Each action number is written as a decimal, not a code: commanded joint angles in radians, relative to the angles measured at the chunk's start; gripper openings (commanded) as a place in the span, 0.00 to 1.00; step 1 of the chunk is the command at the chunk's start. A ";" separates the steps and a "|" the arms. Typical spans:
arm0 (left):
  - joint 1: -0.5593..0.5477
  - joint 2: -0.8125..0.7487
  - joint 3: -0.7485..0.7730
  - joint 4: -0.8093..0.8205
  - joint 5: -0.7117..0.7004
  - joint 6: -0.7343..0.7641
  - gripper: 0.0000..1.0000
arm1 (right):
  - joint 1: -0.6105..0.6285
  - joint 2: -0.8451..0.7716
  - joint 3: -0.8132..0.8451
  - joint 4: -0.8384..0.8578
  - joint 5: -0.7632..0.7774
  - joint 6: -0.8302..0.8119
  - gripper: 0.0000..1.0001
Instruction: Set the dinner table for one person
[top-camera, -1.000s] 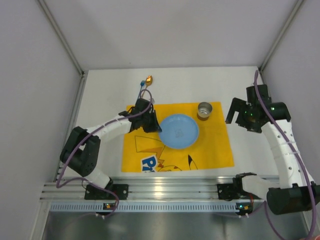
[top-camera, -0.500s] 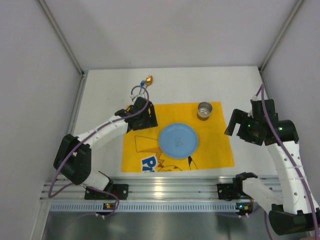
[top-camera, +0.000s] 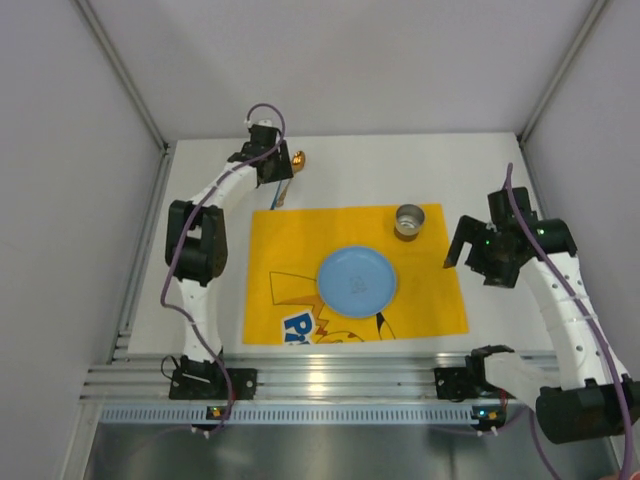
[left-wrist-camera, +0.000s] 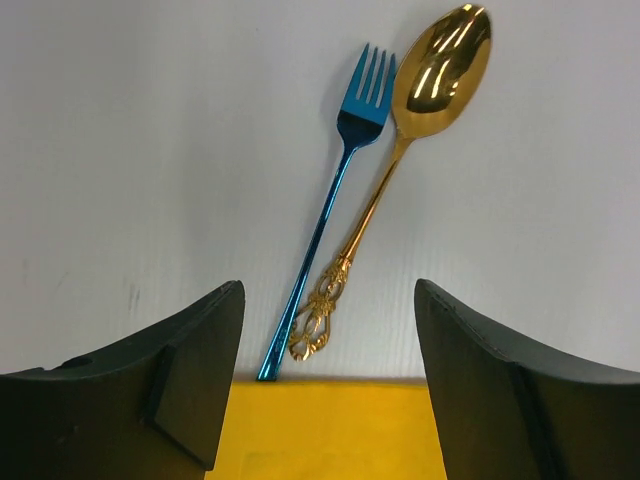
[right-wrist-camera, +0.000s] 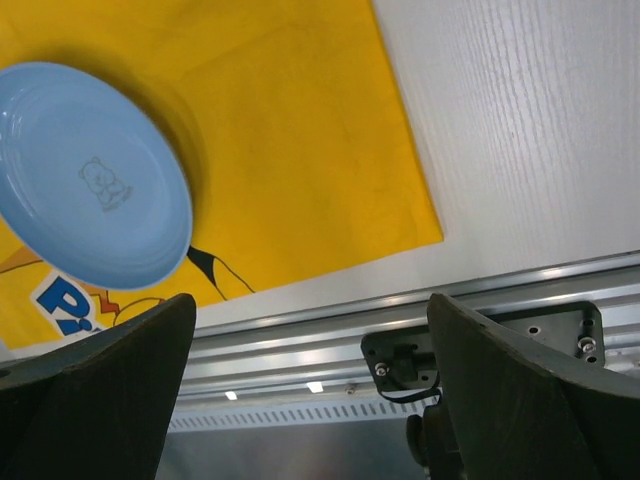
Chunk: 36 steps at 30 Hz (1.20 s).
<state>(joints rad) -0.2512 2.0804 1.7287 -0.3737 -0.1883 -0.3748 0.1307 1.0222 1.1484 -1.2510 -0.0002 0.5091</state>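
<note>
A light blue plate (top-camera: 357, 280) lies flat in the middle of the yellow placemat (top-camera: 300, 240) on the white dinner table (top-camera: 470, 170). Just beyond the mat's far left corner, a blue fork (left-wrist-camera: 330, 210) and a gold spoon (left-wrist-camera: 400, 150) lie side by side on the table. My left gripper (left-wrist-camera: 330, 390) is open and empty, with its fingers on either side of the handle ends. From above, the left gripper (top-camera: 272, 165) is at the far left by the fork (top-camera: 284, 185) and spoon (top-camera: 297, 158). My right gripper (top-camera: 470, 255) hangs wide open and empty beyond the mat's right edge.
A small metal cup (top-camera: 409, 220) stands on the mat's far right corner. The ribbed aluminium rail (right-wrist-camera: 400, 320) runs along the near edge, with the arm bases bolted to it. Grey walls close in the table on three sides. The plate (right-wrist-camera: 90, 175) shows in the right wrist view.
My left gripper has opened and let go of the plate, which now lies flat on the mat. The left arm has swung away to the far left, towards the fork and spoon.
</note>
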 joint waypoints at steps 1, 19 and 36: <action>0.027 0.140 0.165 -0.008 0.056 0.042 0.73 | 0.007 0.061 0.071 0.035 0.034 0.037 1.00; 0.066 0.394 0.348 -0.057 0.035 0.056 0.42 | 0.007 0.305 0.168 0.099 0.020 0.040 1.00; 0.107 0.069 0.379 -0.109 0.004 0.040 0.00 | 0.010 0.248 0.082 0.153 -0.053 -0.010 1.00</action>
<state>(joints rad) -0.1757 2.3795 2.0647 -0.4938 -0.1902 -0.3157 0.1307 1.3273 1.2476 -1.1389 -0.0219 0.5224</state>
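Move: The fork's middle lies about 3 cm ahead of the left hand, level with it sideways and some 10 cm below; its neck is a few centimetres farther out. The gold spoon lies close on the fork's right, its middle about 5 cm ahead of the hand and 3 cm right. The placemat's middle is roughly 25 cm back and 24 cm right. From the right hand, the fork is about 38 cm ahead, 51 cm left and 17 cm below. Down and forward goes the left hand, sinking about 8 cm while reaching 6 cm out to the fork's neck, then easing 2 cm left as its half-open fingers shut and pinch the handle just below the head. It then lifts some 3 cm, drifting left. The right hand, open and empty, glides about 6 cm forward and sinks slightly. ##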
